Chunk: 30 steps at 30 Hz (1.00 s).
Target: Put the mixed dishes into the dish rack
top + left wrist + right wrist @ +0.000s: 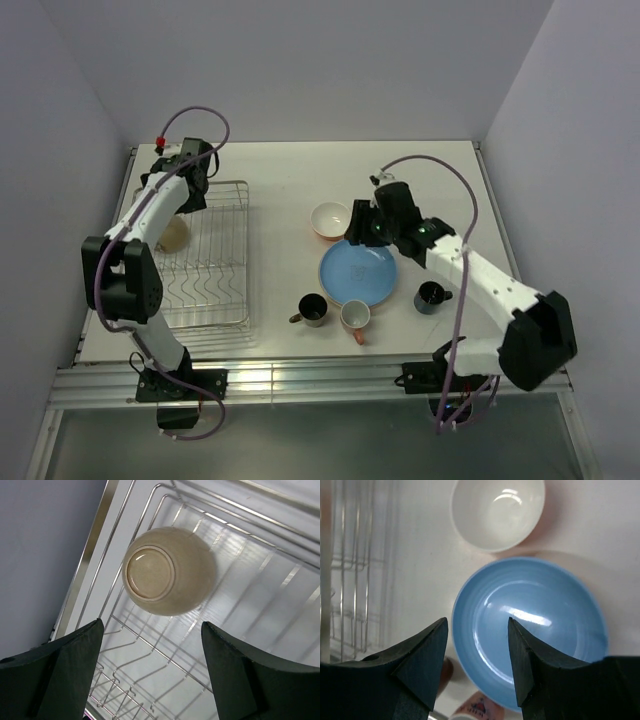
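The silver wire dish rack (215, 265) stands at the left, and a cream bowl (173, 235) lies upside down in it, its foot ring up (167, 570). My left gripper (196, 190) hangs open over the rack's far end, short of that bowl, with only rack wires (150, 652) between its fingers. The blue plate (358, 272) lies mid-table. My right gripper (362, 225) is open above the plate's (535, 615) left rim, which shows between the fingertips. A cream bowl with orange outside (330, 220) sits upright just beyond (497, 512).
Three mugs stand near the plate's front: dark brown (312, 310), pinkish-orange (355, 317) and dark blue (432, 297). The pinkish-orange mug (477, 707) shows under the right gripper. Walls close the table on the left, back and right.
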Tool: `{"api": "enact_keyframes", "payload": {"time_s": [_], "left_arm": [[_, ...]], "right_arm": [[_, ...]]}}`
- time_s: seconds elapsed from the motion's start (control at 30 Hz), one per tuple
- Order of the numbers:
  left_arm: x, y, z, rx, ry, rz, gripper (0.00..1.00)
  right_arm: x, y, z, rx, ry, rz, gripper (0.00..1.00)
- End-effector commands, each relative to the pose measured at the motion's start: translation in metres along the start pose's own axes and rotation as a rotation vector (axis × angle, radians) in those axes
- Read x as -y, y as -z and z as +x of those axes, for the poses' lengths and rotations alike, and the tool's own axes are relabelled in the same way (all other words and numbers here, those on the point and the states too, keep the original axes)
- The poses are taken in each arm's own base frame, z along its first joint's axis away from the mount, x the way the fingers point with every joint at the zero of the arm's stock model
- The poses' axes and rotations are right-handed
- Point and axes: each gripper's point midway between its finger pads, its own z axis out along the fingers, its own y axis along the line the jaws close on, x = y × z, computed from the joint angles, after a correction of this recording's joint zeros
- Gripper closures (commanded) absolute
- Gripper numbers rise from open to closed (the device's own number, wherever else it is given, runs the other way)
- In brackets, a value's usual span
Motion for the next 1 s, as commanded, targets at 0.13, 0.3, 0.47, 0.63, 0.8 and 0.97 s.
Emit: {"api": "enact_keyframes", "payload": {"time_s": [0.13, 0.3, 0.47, 0.63, 0.8, 0.97], "left_arm": [[0.004, 0.079, -0.035, 0.13, 0.122, 0.282, 0.14], [0.021, 0.13, -0.031, 0.166, 0.151, 0.55, 0.15], [0.051, 0.186, -0.017, 0.186, 0.156, 0.833, 0.16], [0.066, 0.228, -0.003, 0.201, 0.145, 0.986, 0.16], [0.073, 0.247, 0.004, 0.216, 0.141, 1.056, 0.16], [0.074, 0.244, 0.016, 0.201, 0.137, 1.055, 0.15]], "right_arm": [[0.023, -0.05, -0.063, 0.015, 0.026, 0.215, 0.43], [0.041, -0.076, -0.076, -0.016, 0.021, 0.269, 0.48], [0.054, -0.107, -0.076, -0.073, 0.012, 0.283, 0.5], [0.062, -0.132, -0.061, -0.122, 0.016, 0.287, 0.5], [0.062, -0.154, -0.05, -0.165, 0.003, 0.265, 0.54], [0.061, -0.16, -0.045, -0.164, -0.013, 0.253, 1.0]]}}
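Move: The white bowl sits about 13 cm ahead of the right hand, 5 cm to its left and some 13 cm below. The blue plate is almost straight beneath that hand, about 15 cm down and 1 cm ahead; the white mug stands 9 cm back and level sideways, the black mug 8 cm back and 9 cm left, all about as low. From the empty left hand, the white bowl is roughly 35 cm right, 4 cm ahead and 12 cm lower. The right hand reaches about 13 cm forward over the blue plate's far side, then drops some 12 cm beside the white bowl, mostly after the reach, its fingers tipping steeper and narrowing a little before they shut and pinch the bowl's right-hand rim. Meanwhile the empty left hand leaves the rack, lifting first and then sweeping right and somewhat back towards the bowl, fingers staying wide open and swinging round from leftward to ahead and slightly right, still angled down. ##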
